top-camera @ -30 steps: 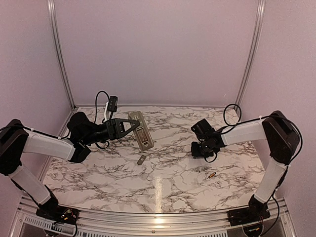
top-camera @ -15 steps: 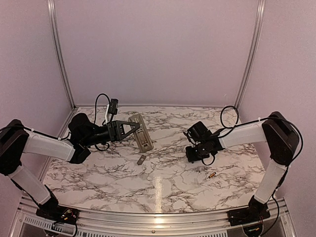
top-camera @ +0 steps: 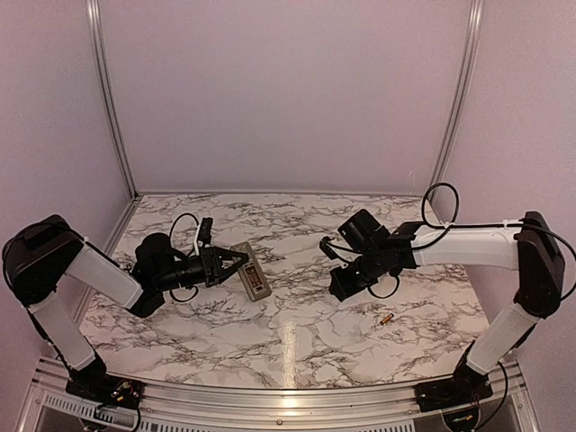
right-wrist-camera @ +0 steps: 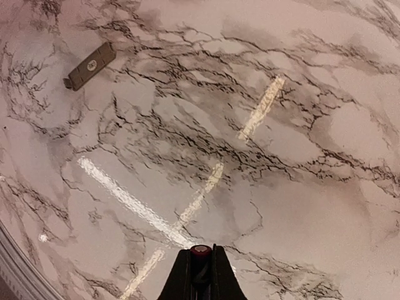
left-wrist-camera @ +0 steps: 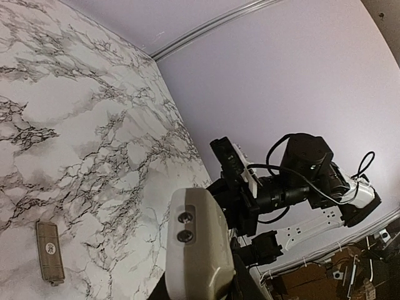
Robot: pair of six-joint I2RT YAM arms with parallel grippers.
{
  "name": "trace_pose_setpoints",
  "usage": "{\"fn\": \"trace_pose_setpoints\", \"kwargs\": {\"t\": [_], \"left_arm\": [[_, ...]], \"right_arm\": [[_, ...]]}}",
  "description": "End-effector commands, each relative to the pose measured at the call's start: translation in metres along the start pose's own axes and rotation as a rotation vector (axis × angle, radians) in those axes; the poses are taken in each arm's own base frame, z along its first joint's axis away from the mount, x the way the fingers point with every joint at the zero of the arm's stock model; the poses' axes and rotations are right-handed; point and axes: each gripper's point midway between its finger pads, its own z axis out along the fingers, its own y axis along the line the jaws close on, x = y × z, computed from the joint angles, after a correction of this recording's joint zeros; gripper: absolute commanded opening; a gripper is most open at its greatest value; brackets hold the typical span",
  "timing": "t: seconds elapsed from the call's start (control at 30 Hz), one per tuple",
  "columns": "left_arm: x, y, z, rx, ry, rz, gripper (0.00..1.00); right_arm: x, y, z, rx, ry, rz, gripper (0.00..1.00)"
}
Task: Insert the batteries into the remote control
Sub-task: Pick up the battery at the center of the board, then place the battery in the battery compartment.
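My left gripper (top-camera: 232,265) is shut on the remote control (top-camera: 251,281) and holds it low over the marble table, greyish back up. In the left wrist view the remote (left-wrist-camera: 199,247) fills the jaws of that gripper (left-wrist-camera: 203,284), end-on with two small round emitters. My right gripper (top-camera: 338,289) is shut on the blackish battery (right-wrist-camera: 200,252), whose reddish end shows between the fingers of the gripper (right-wrist-camera: 200,265), above the table. The gold battery (top-camera: 385,319) lies on the table, right of centre, below the right arm.
A small grey battery cover (right-wrist-camera: 90,65) lies flat on the marble; it also shows in the left wrist view (left-wrist-camera: 50,252). Lilac walls and metal rails enclose the table (top-camera: 297,342). The right arm (left-wrist-camera: 300,181) faces the remote's end.
My left gripper has come down and nearer with the remote. My right gripper has moved left toward the table's middle, still holding the blackish battery. The gold battery has not moved.
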Motion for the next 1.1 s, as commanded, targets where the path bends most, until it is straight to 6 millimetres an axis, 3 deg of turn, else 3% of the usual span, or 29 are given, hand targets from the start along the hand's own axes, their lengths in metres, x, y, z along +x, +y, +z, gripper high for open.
{"fn": "trace_pose_setpoints", "kwargs": {"t": [0.0, 0.2, 0.3, 0.7, 1.07], "left_arm": [[-0.004, 0.002, -0.002, 0.081, -0.063, -0.103, 0.00], [0.002, -0.008, -0.004, 0.238, -0.061, -0.160, 0.00], [0.005, -0.005, -0.002, 0.236, -0.053, -0.165, 0.00], [0.000, -0.037, -0.003, 0.316, -0.045, -0.088, 0.00], [-0.008, -0.070, -0.009, 0.399, -0.048, -0.055, 0.00]], "right_arm": [[-0.041, 0.057, -0.048, -0.117, -0.075, -0.108, 0.00], [-0.063, 0.123, -0.071, -0.222, -0.071, -0.176, 0.00], [-0.068, 0.140, -0.069, -0.239, -0.048, -0.184, 0.00], [-0.067, 0.184, -0.037, -0.256, 0.022, -0.230, 0.00], [-0.071, 0.190, -0.023, -0.231, 0.077, -0.238, 0.00]]}}
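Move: My right hand already holds the battery. From it, the remote control's battery bay lies about 19 cm left, 4 cm back and 9 cm higher. The loose cover is on the table, some 22 cm left, 8 cm forward and 7 cm down; the other battery is roughly 11 cm right, 3 cm back, just as low. From my left hand, gripping the remote, the held battery is about 22 cm right, level fore-and-aft and 11 cm lower. I swing the held battery left, about 18 cm in all and 5 cm back, climbing steeply at first, then sinking some 5 cm towards the remote's open bay, turning about 20 degrees counter-clockwise. My left hand keeps its grip and lowers the remote some 10 cm to meet it, tipping forward-down about 20 degrees, then eases back up about 4 cm. ##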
